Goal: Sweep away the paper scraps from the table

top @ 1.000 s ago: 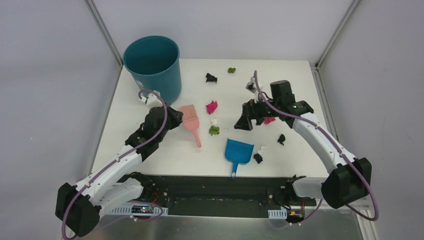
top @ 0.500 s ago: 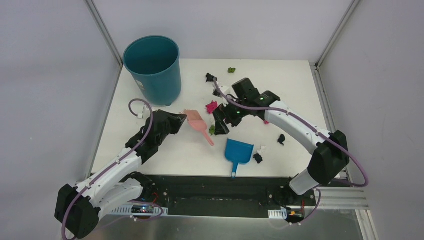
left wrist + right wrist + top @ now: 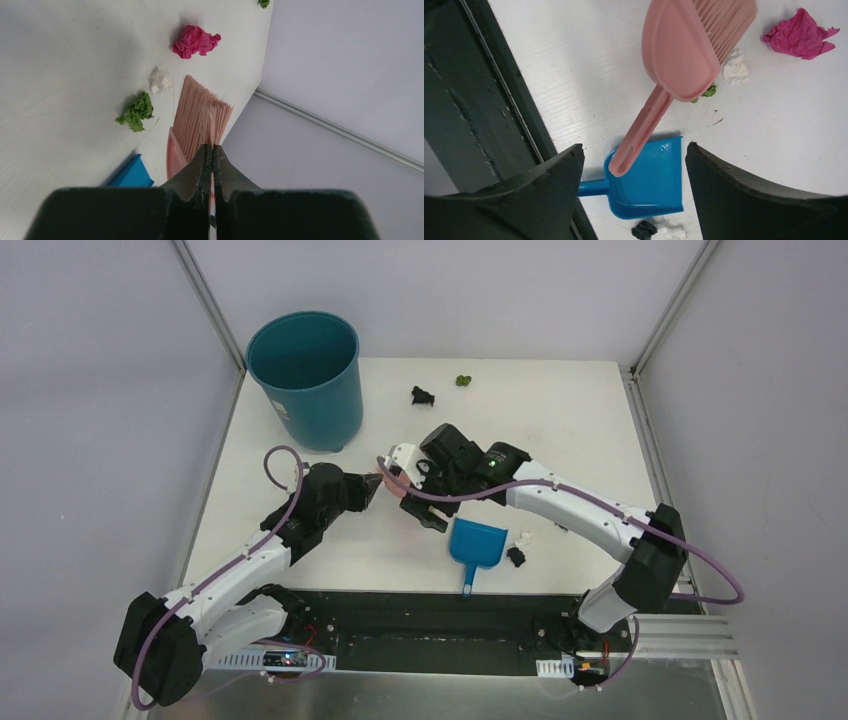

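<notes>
My left gripper (image 3: 211, 150) is shut on the bristle end of the pink brush (image 3: 200, 115) and holds it above the white table (image 3: 560, 420). The brush handle (image 3: 639, 135) points down between the fingers of my open right gripper (image 3: 632, 150), apart from both, over the blue dustpan (image 3: 649, 185). Paper scraps lie under and beyond the brush head: magenta (image 3: 799, 35), white (image 3: 735, 70) and green (image 3: 709, 91). A black scrap (image 3: 516, 556) and a white one (image 3: 524, 537) sit right of the dustpan (image 3: 478, 543). In the top view, the right arm hides the scraps beneath it.
A teal round bin (image 3: 305, 375) stands at the table's back left corner. A black scrap (image 3: 422, 395) and a green one (image 3: 463, 380) lie near the far edge. A black strip (image 3: 499, 100) runs along the near edge, just behind the dustpan handle.
The right arm swung left from the table's right side to the brush handle, and its jaws narrowed slightly. The left gripper carried the brush rightward, its handle now over the dustpan.
</notes>
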`<action>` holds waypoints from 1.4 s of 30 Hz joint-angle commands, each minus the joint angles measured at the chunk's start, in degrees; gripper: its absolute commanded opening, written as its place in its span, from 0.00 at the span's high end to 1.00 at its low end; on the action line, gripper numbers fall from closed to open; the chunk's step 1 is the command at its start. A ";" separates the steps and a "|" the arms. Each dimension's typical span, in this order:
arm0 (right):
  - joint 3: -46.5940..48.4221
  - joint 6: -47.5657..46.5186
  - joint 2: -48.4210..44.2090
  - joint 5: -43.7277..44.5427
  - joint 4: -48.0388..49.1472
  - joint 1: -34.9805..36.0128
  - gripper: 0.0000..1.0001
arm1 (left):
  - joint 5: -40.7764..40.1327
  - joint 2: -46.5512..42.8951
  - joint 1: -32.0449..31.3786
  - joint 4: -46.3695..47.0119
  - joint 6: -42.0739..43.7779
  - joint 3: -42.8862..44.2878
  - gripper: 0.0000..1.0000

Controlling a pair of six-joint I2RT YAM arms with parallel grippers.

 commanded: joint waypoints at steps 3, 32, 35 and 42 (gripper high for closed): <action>-2.65 -9.91 -1.76 12.68 1.21 5.82 0.28 | 4.22 0.90 -0.27 1.67 -4.86 2.85 1.00; -9.08 -12.06 -12.15 -12.57 -3.09 -8.01 1.00 | 9.99 3.01 5.20 -13.49 43.29 19.21 0.39; -11.33 -13.14 -15.25 -24.54 -6.68 -14.20 1.00 | 16.33 5.51 5.18 -16.43 62.56 25.37 0.38; -11.22 -16.62 -12.00 -44.56 -15.96 -17.49 1.00 | 41.53 -0.39 4.84 -12.88 93.17 23.68 0.37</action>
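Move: The pink brush, held by its bristles in the left fingers, offers its handle to the open right hand: about 2 cm ahead, 1 cm to the right and 3 cm below it. From the left hand the handle is some 6 cm back, 11 cm right and 2 cm lower. On the table, roughly 17 cm under the right hand, the blue dustpan lies about 10 cm to its right and level with it, the green scrap straight ahead some 8 cm and the white scrap 12 cm ahead. While the left hand keeps its hold on the bristles, easing slightly right and back, the right hand sinks about 2.5 cm, edges right and closes on the handle of the pink brush. The left fingers then open and the hand rises about 10 cm clear, rolling and swinging clockwise, as the right hand, keeping its grip, carries the brush right, back and a little up over the blue dustpan. ##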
